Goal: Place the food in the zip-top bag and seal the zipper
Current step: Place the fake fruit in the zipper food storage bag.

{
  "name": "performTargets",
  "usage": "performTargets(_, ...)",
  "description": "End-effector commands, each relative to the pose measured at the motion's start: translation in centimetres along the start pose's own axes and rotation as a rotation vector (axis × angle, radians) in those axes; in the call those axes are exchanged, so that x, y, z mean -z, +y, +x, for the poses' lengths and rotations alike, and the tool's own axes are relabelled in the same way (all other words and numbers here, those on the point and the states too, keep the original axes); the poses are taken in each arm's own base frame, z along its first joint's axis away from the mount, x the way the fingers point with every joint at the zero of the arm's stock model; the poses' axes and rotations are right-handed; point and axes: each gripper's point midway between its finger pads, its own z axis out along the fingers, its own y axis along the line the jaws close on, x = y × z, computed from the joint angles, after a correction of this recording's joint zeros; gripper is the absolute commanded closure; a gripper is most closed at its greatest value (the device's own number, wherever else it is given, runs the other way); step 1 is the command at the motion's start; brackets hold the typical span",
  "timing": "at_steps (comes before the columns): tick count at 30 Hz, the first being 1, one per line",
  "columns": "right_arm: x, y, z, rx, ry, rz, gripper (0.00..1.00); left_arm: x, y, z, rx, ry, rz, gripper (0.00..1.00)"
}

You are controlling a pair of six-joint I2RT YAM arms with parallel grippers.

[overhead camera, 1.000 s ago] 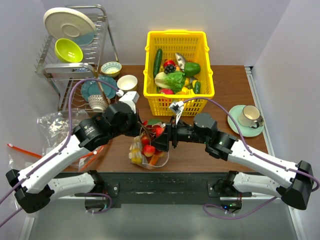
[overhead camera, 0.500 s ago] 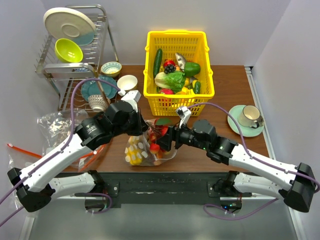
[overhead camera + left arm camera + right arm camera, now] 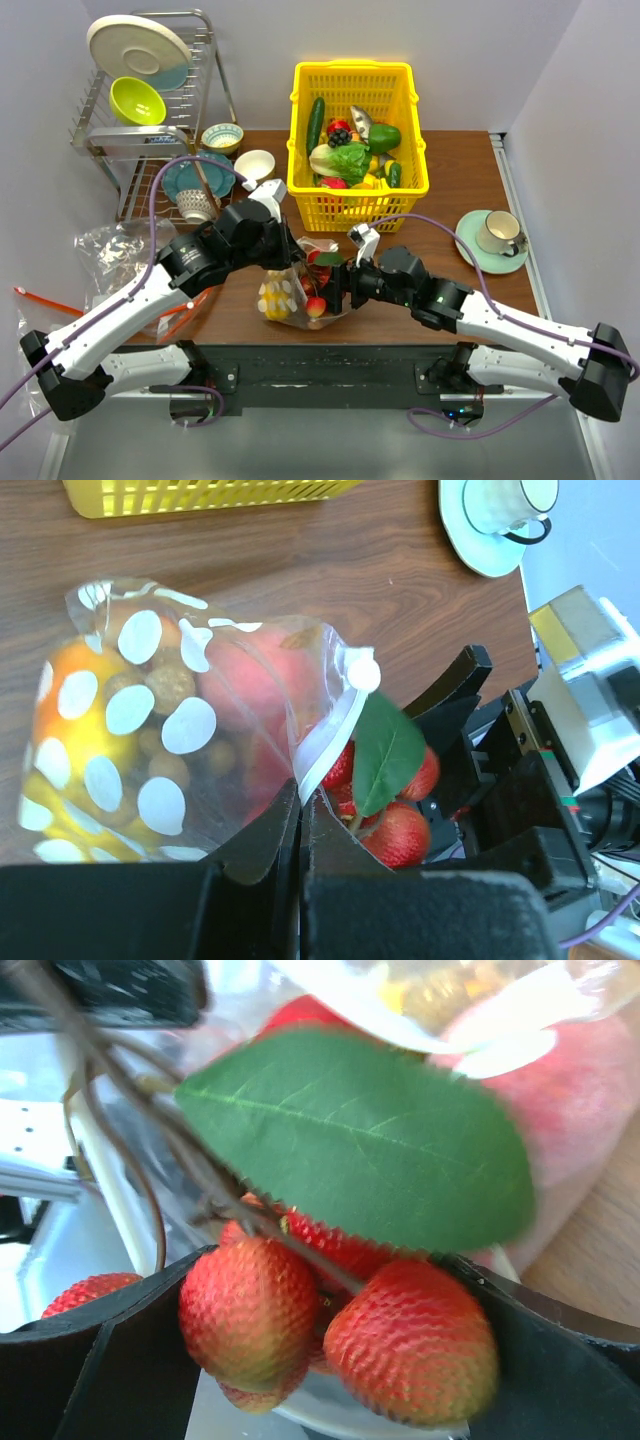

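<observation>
The zip-top bag (image 3: 150,730), clear with white dots, lies on the table (image 3: 285,295) with a yellow fruit (image 3: 75,750), a brown berry cluster (image 3: 165,685) and a pink peach (image 3: 255,695) inside. My left gripper (image 3: 300,805) is shut on the bag's mouth edge at the whitish zipper (image 3: 330,735) and holds the mouth up. My right gripper (image 3: 330,1320) is open around a cluster of red bumpy fruits (image 3: 410,1345) with a green leaf (image 3: 360,1140) and brown stems, right at the bag's mouth (image 3: 322,270). The peach also shows in the right wrist view (image 3: 570,1110).
A yellow basket (image 3: 300,150) of toy produce stands behind the bag. A cup on a green saucer (image 3: 495,238) sits at the right. A dish rack (image 3: 150,100) with plates and bowls stands back left. Other clear bags (image 3: 110,250) with red-orange strips lie at the left.
My right gripper has come nearer and lower with the red fruit cluster. My left gripper has shifted a little right, and the bag's filled part has stayed about where it was.
</observation>
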Motion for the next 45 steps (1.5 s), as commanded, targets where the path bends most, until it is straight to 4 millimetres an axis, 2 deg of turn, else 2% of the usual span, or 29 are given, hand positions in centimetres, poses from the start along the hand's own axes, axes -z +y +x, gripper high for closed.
performTargets(1,1.9,0.0,-2.5,0.028,-0.062,0.077,0.11,0.8,-2.5,-2.1,0.033,-0.071,0.105,1.0)
performTargets(3,2.5,-0.8,-2.3,0.041,-0.051,0.12,0.11,0.9,-2.6,-2.2,0.037,-0.076,0.106,1.0)
performTargets(11,5.1,-0.9,-3.3,0.048,-0.071,0.17,0.15,1.0,-3.0,-2.5,0.035,-0.079,0.121,1.0)
performTargets(17,5.8,-0.3,-3.1,0.045,-0.06,0.146,0.25,1.0,-3.1,-2.3,0.037,-0.074,0.132,1.0)
performTargets(25,3.3,1.5,-1.9,0.008,0.008,0.033,0.39,1.4,-3.1,-2.2,0.047,-0.08,0.142,1.0)
performTargets(26,3.0,2.2,-1.8,0.004,0.023,-0.002,0.4,1.4,-3.0,-2.1,0.046,-0.078,0.141,1.0)
performTargets(29,1.3,3.3,-1.6,-0.027,0.04,-0.062,0.43,1.1,-2.9,-1.9,0.05,-0.076,0.142,1.0)
performTargets(31,0.7,4.2,-2.5,-0.042,0.019,-0.097,0.43,1.1,-3.1,-1.4,0.051,-0.052,0.157,1.0)
performTargets(39,-2.2,3.7,-3.8,-0.053,-0.02,-0.05,0.44,1.1,-3.6,-0.8,0.062,-0.029,0.196,1.0)
performTargets(41,-2.5,2.8,-4.5,-0.06,-0.056,-0.005,0.45,1.1,-3.7,-0.7,0.066,-0.022,0.203,1.0)
performTargets(45,-3.1,1.8,-5.6,-0.083,-0.119,0.052,0.56,1.2,-4.2,-0.5,0.069,-0.009,0.227,1.0)
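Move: The strawberry bunch, already loose between my right hand's spread fingers, lies about 3 cm to the left and 2 cm below at the bag's mouth. The pink peach in the bag is about 8 cm ahead, 4 cm left and 7 cm lower; the bag's yellow fruit is some 14 cm left, 2 cm back and 8 cm below. From my left hand, pinching the bag's rim, the bunch is about 4 cm right, 5 cm back and 4 cm down. My right hand backs off about 5 cm to the right and a little up, leaving the bunch, and half closes its wide-open fingers. Then I swing it back left some 7 cm and slightly down, into the bag's mouth with the fingertips at the stems and berries to push them inward. My left hand keeps its pinch on the rim, yielding about a centimetre back and to the right. ##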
